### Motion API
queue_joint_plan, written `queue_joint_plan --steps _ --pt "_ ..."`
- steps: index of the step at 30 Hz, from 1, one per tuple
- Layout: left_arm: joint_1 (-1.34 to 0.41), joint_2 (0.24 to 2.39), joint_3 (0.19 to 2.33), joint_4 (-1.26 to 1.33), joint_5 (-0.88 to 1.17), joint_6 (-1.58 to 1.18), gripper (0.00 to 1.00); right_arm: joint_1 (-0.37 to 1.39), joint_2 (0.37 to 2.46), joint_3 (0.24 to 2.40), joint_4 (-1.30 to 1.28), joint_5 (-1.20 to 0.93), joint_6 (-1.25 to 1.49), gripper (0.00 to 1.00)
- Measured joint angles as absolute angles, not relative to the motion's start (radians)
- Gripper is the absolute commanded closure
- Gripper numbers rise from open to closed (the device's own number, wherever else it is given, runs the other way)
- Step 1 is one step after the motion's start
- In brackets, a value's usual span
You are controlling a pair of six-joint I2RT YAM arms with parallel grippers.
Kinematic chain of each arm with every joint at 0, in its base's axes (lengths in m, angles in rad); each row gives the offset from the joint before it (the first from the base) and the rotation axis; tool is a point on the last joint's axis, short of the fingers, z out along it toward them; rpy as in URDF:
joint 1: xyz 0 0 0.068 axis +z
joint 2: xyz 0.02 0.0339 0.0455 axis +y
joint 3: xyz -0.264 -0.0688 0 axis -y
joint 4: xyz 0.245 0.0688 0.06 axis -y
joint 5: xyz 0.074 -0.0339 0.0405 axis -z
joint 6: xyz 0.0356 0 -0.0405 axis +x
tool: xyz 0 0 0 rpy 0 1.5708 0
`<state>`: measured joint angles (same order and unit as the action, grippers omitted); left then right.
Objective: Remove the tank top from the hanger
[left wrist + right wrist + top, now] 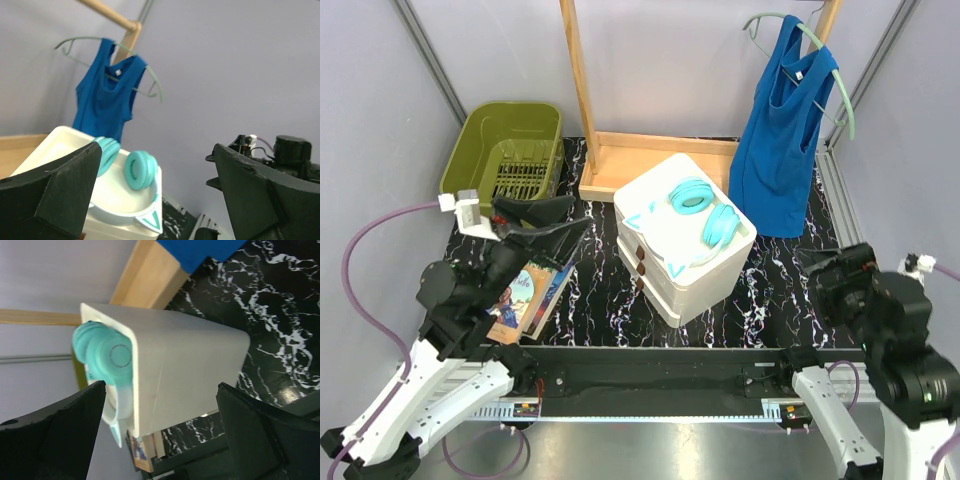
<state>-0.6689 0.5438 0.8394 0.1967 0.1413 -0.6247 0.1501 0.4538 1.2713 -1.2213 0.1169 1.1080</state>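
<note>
The royal-blue tank top [780, 130] hangs on the pale mint hanger [847, 105], which hooks on the wooden rack's top bar at the back right. The white neck label shows near its collar. In the left wrist view the tank top [102, 95] and the hanger [153, 82] show far off at the upper left. A blue corner of the tank top [200, 250] shows at the top of the right wrist view. My left gripper [552, 222] is open and empty at the left, far from the top. My right gripper [840, 278] is open and empty, raised well above the table at the right front.
A white box [685, 240] with turquoise headphones [705, 215] stands mid-table. A green basket [505, 150] sits at the back left. A book [530, 295] lies under my left arm. The wooden rack [578, 90] has a base tray behind the box.
</note>
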Motion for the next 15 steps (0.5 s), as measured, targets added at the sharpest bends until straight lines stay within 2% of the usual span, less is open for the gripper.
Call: queue_joint_plan --steps 6,15 --pt "-0.669 0.611 0.873 0.013 0.014 -0.644 0.01 0.149 0.615 1.340 -1.281 0.149 0.982 0.00" --pt "-0.668 0.561 0.879 -0.216 -0.142 -0.768 0.01 0.149 0.838 1.526 -1.225 0.113 0.674 0.00"
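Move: From my right hand the tank top on its hanger is straight ahead, about 30 cm out and roughly level; the white drawer box is some 10 cm ahead, 19 cm left and 15 cm lower, with the headphones on it 10 cm ahead, 17 cm left and a little below. From my left hand the tank top is about 27 cm ahead, 38 cm right and 12 cm lower; the box is 7 cm ahead, 17 cm right and well below. I bring my left hand down about 8 cm and forward 5, drifting left at the end, tipping its fingers down some 25 degrees. My right hand reaches forward about 6 cm towards the tank top, dipping slightly and then rising, rolling its left side down and swinging a little counter-clockwise. Both grippers stay wide open and empty. ##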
